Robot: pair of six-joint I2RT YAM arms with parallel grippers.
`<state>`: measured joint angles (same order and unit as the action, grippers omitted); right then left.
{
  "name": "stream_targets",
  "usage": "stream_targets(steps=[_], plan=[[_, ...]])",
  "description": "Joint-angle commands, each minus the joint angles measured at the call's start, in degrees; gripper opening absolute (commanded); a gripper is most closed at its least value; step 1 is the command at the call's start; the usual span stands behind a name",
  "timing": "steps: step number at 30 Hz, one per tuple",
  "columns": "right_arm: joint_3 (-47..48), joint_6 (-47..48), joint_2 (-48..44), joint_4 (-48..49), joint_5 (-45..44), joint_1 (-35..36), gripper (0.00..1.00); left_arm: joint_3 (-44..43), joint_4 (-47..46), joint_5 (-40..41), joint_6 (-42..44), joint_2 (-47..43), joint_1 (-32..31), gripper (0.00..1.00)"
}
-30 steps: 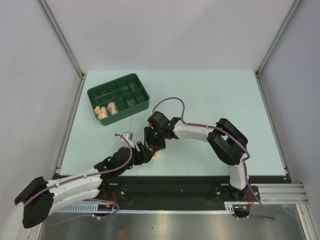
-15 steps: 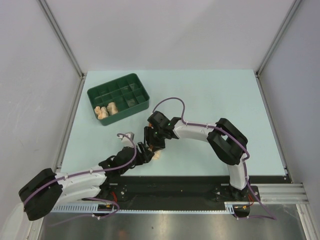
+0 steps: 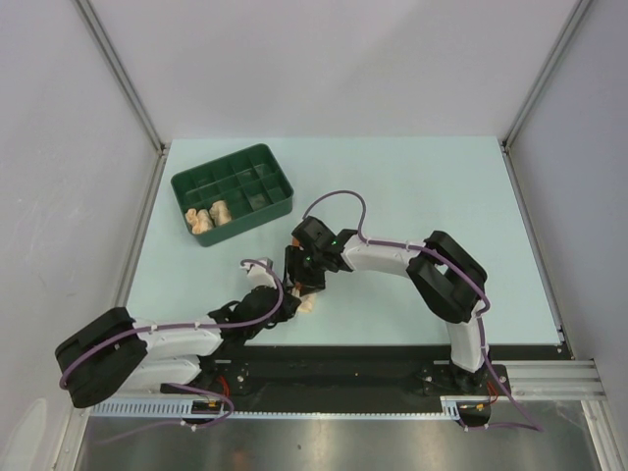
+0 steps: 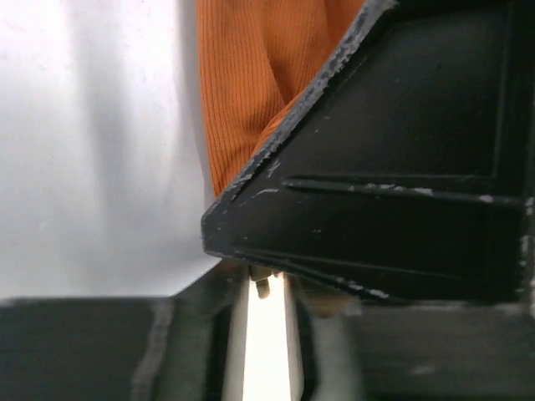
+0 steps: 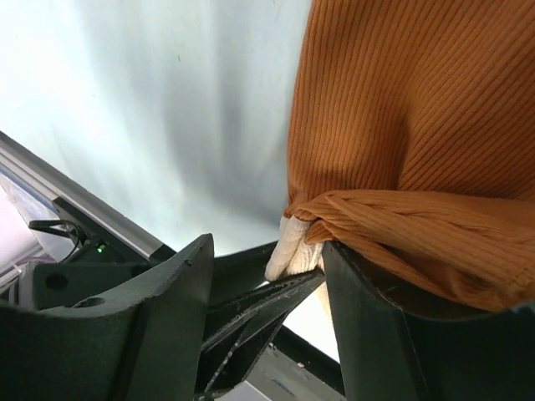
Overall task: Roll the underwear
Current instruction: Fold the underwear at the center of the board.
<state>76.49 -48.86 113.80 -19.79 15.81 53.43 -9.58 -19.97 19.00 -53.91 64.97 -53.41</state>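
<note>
The rust-orange underwear [image 3: 308, 305] with cream edging [image 5: 294, 247] lies bunched near the table's front edge, between both grippers. My left gripper [image 3: 287, 300] reaches it from the left; its jaws [image 4: 266, 334] stand narrow, pinched on the cream edge. My right gripper [image 3: 303, 284] comes from behind and stands open [image 5: 267, 251] astride that edge, orange ribbed cloth [image 5: 401, 125] draped against its right finger [image 5: 376, 334]. Two pale rolled garments [image 3: 199, 220] [image 3: 220, 210] sit in the tray.
The dark green compartment tray [image 3: 186, 186] stands at the back left of the pale table. The black base rail [image 3: 343, 368] runs along the near edge, just in front of the cloth. The two wrists crowd each other over the garment.
My left arm has dropped slightly toward the underwear and its jaws have narrowed onto the cream edge. The right arm has hardly moved.
</note>
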Motion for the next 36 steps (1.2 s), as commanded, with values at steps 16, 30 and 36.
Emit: stream_targets(steps=[16,30,36], plan=[[-0.99,5.79,-13.6,-6.65,-7.1,-8.86,0.6,-1.23,11.53,2.27,0.03,-3.1,-1.26,0.0],[-0.99,6.68,-10.09,-11.85,-12.56,-10.28,0.59,-2.19,12.5,2.53,0.73,-3.09,-2.14,0.0],[-0.99,5.44,-7.9,-8.96,-10.55,-10.19,0.6,-2.11,12.49,2.79,0.82,-2.92,-2.58,0.0]])
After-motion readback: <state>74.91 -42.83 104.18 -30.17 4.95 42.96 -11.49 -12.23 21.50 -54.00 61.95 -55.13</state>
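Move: The gathered cream waistband end of the underwear sits right at the left hand's half-closed fingertips, barely 1 cm below its hand point; the orange body's middle is about 10 cm ahead and 2 cm right of that hand. From the right hand, the body's right edge lies roughly 8 cm ahead, 7 cm right and 3 cm lower, while the gather is about 2 cm back and 2 cm lower. The green box stands some 28 cm ahead and 16 cm left of the left hand. The left hand stays down at the near end of the underwear and shuts its fingers, pinching the gathered waistband and then keeping that hold. With its fingers open throughout, the right hand clears the gather after a brief wait and swings about 10 cm right and 7 cm forward over the orange body, arching up some 7 cm and then sinking about 4 cm towards the right edge, while it turns slightly clockwise and its fingers tip more steeply down. ##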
